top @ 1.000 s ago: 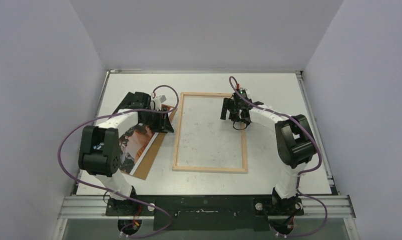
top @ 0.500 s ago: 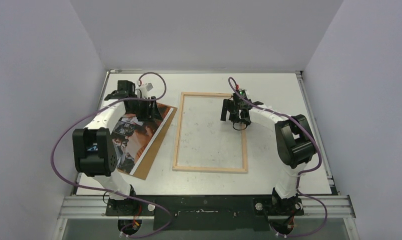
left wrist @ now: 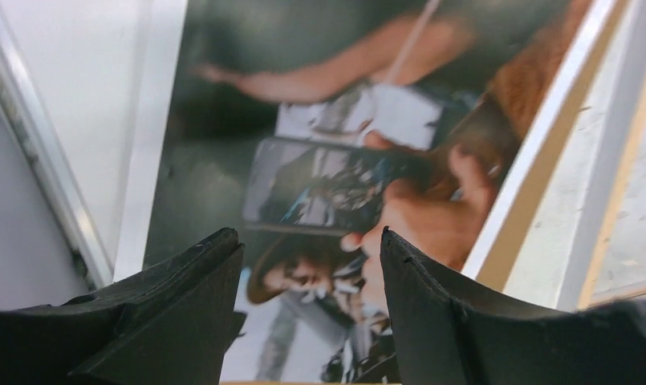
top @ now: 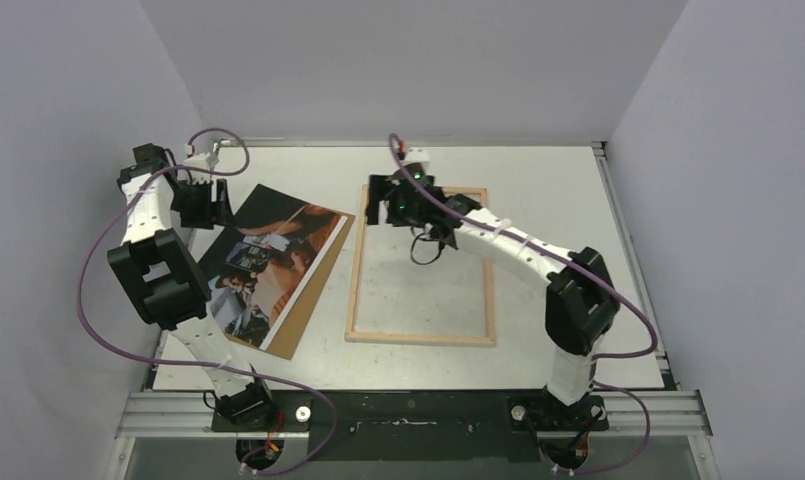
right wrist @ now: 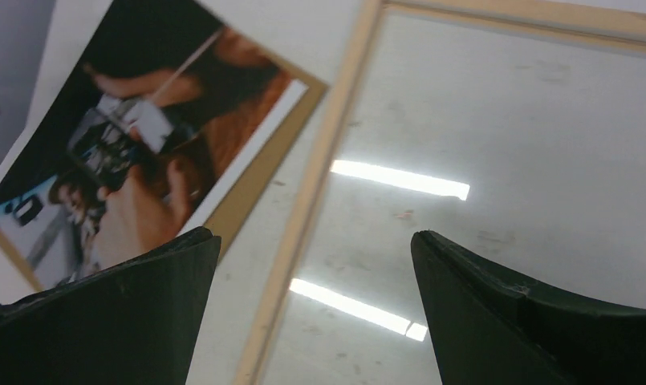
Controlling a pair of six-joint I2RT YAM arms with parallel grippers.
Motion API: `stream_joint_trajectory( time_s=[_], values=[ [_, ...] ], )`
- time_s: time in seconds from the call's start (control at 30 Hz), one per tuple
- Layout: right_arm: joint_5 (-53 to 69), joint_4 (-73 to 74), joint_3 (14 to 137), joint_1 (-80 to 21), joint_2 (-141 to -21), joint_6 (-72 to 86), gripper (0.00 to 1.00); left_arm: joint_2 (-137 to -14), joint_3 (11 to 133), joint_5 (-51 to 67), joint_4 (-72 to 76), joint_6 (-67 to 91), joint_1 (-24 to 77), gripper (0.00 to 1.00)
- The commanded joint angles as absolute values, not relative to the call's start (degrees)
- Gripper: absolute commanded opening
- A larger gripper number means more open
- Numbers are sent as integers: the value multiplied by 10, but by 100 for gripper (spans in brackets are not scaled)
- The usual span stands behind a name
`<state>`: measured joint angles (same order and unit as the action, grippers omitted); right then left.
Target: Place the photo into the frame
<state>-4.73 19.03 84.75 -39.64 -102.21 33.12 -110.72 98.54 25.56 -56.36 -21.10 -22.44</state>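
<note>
The photo [top: 268, 262] lies face up on the left of the table, a dark print with an orange-brown figure and a white border. It fills the left wrist view as the photo [left wrist: 327, 160]. My left gripper [top: 206, 205] hangs open just beyond its far left corner, fingers [left wrist: 183, 289] apart with nothing between them. The light wood frame [top: 353, 290] lies flat in the middle. My right gripper [top: 388, 208] hovers wide open over its far left corner, above the frame's left slat [right wrist: 303, 216]; nothing is held.
A brown backing panel [top: 303, 315] lies under the photo and sticks out along its right edge as a tan strip [right wrist: 255, 184]. The surface inside the frame reflects ceiling lights [right wrist: 400, 180]. The left wall stands close behind the left arm.
The left arm swung back and left off the photo, its jaws widening. The right arm moved left across the frame, from its right slat to its far left corner.
</note>
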Motion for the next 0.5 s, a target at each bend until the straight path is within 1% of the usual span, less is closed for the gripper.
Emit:
stream_joint_trajectory(
  time_s=[0.0,0.1,0.2,0.33,0.47],
  values=[
    [-60,174,926,-506,-1111,357,94,-1107,999,222,-616,-274,-255,62],
    [-60,180,988,-557,-1171,348,95,-1101,988,208,-610,-284,-270,62],
    [-52,185,1036,-586,-1215,346,96,-1099,986,176,-603,-300,-273,62],
    [-40,174,1045,-605,-1245,352,96,-1113,992,132,-584,-316,-280,63],
    [-44,170,1036,-610,-1268,355,97,-1148,1019,119,-596,-319,-291,63]
  ],
)
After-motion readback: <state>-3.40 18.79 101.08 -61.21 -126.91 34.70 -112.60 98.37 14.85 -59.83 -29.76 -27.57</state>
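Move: The photo lies on the brown board, its middle about 29 cm to the right hand's left, 6 cm back and 16 cm below. The board's exposed right strip is some 20 cm left and 11 cm back of that hand; the frame's left bar is about 10 cm left and 2 cm back, with the frame's middle 3 cm right and 4 cm back. From the left hand, the photo's middle is some 14 cm right, 8 cm back and 12 cm below. The photo's right edge is what the right hand closes in on: it sweeps about 18 cm left across the frame's left bar, swings back some 12 cm and sinks 11, turning roughly 20 degrees counter-clockwise, fingers kept wide open and easing off near the end. Meanwhile the left hand, still open, drifts 6–7 cm left and a little back and down, outward from the photo's middle, its left side tilting up slightly. ##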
